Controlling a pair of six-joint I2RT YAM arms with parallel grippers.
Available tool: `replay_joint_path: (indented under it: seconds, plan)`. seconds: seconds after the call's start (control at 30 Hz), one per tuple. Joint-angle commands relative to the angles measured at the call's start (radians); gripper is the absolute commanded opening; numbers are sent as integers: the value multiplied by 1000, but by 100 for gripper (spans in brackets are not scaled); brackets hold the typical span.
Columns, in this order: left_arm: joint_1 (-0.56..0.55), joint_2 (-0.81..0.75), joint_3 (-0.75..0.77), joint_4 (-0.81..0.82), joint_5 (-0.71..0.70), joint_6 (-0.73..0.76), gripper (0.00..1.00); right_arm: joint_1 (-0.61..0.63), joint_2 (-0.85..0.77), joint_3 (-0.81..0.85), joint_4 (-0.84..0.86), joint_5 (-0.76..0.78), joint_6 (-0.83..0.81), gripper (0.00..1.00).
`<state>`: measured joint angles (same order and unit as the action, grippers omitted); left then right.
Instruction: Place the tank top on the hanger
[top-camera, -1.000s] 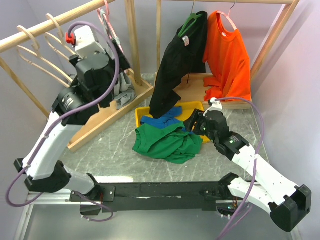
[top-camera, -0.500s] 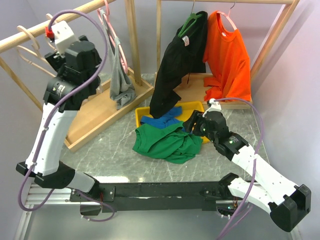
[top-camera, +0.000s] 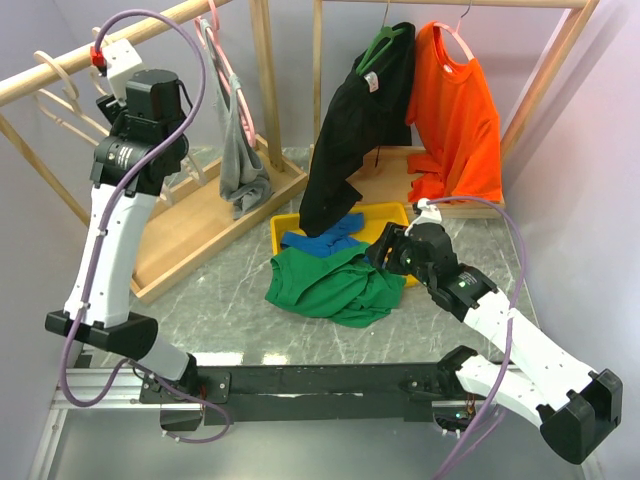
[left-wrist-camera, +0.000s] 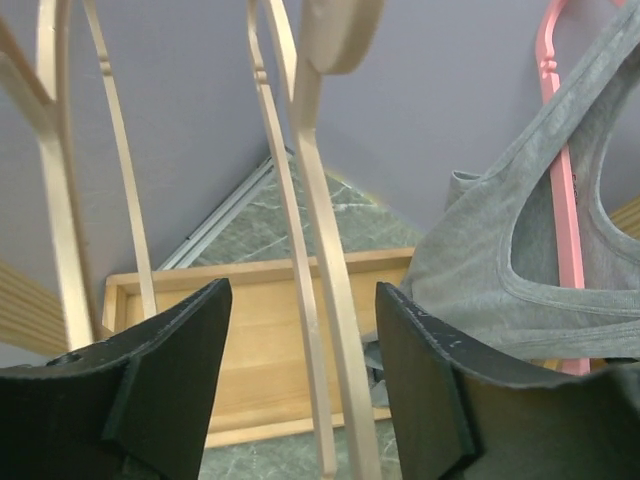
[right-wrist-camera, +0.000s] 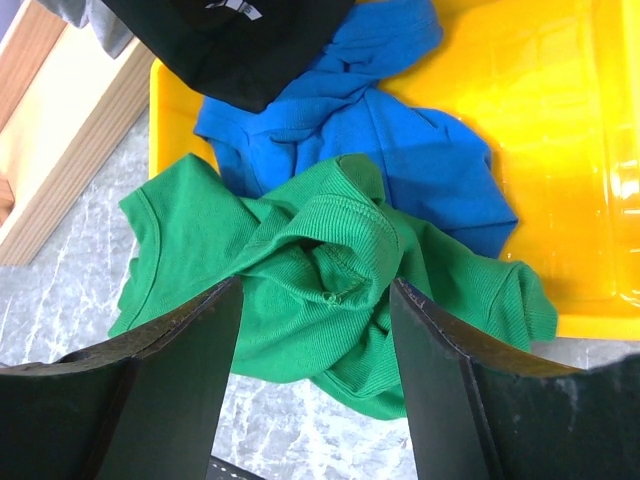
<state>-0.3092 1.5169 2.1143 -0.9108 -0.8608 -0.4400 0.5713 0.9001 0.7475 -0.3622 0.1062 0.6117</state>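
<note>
The green tank top (top-camera: 330, 285) lies crumpled on the marble table, partly over the front rim of a yellow tray. My right gripper (top-camera: 385, 245) hovers just above it, open, and the right wrist view shows the fabric (right-wrist-camera: 320, 290) bunched between the spread jaws (right-wrist-camera: 315, 285) with nothing pinched. Several light wooden hangers (top-camera: 70, 110) hang on the left rail. My left gripper (top-camera: 108, 85) is raised among them. In the left wrist view one hanger's two arms (left-wrist-camera: 328, 260) run between the open jaws (left-wrist-camera: 300, 290), with a gap on each side.
A grey tank top (top-camera: 238, 150) on a pink hanger (left-wrist-camera: 560, 150) hangs right of the left gripper. A blue garment (top-camera: 320, 240) lies in the yellow tray (top-camera: 395, 213). A black shirt (top-camera: 355, 130) and an orange shirt (top-camera: 460, 110) hang on the back rack. The rack's wooden base (top-camera: 200, 235) is below.
The left arm has swung down and left, away from the grey top, to the wooden hangers, and its jaws have narrowed. The right arm has not moved.
</note>
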Motion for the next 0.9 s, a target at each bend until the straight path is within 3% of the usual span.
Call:
replay_joint_path:
  seconds: [0.0,0.2,0.3,0.43,0.53,0.73,0.87]
  plan:
    - [10,15,32,1,40,-17,63,-4,-24,20,6,-8,-9,68]
    - [9,32,42,-2,60,-39,51,-2,-27,21,0,-7,-16,68]
    - [10,37,59,-2,65,-40,40,-4,-26,27,-3,-7,-23,68]
    - [9,48,90,-3,72,-34,15,-2,-20,36,-4,-7,-29,68]
    - [5,51,118,-2,72,-25,5,-4,-17,39,-3,-10,-32,68]
    - [-21,48,185,-16,48,0,1,-4,-9,39,3,-13,-30,68]
    - [-63,13,139,-16,29,-5,1,-4,-6,32,9,-19,-27,68]
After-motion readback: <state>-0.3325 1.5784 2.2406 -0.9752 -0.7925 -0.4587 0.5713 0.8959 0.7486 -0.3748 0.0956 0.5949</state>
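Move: The left hand has the nearer wooden hanger's slim bar between its open fingers, about 2 cm ahead, 1 cm right and 1 cm below. The other wooden hanger is some 7 cm left and 2 cm back, the pink hanger with the grey top roughly 14 cm right and 8 cm ahead, its middle lower. From the idle right hand, the nearer wooden hanger lies about 40 cm left, 14 cm ahead and 27 cm higher. Left hand eases 2 cm forward and down, pinches the wooden hanger, then rises 2.5 cm, edging right and back. ##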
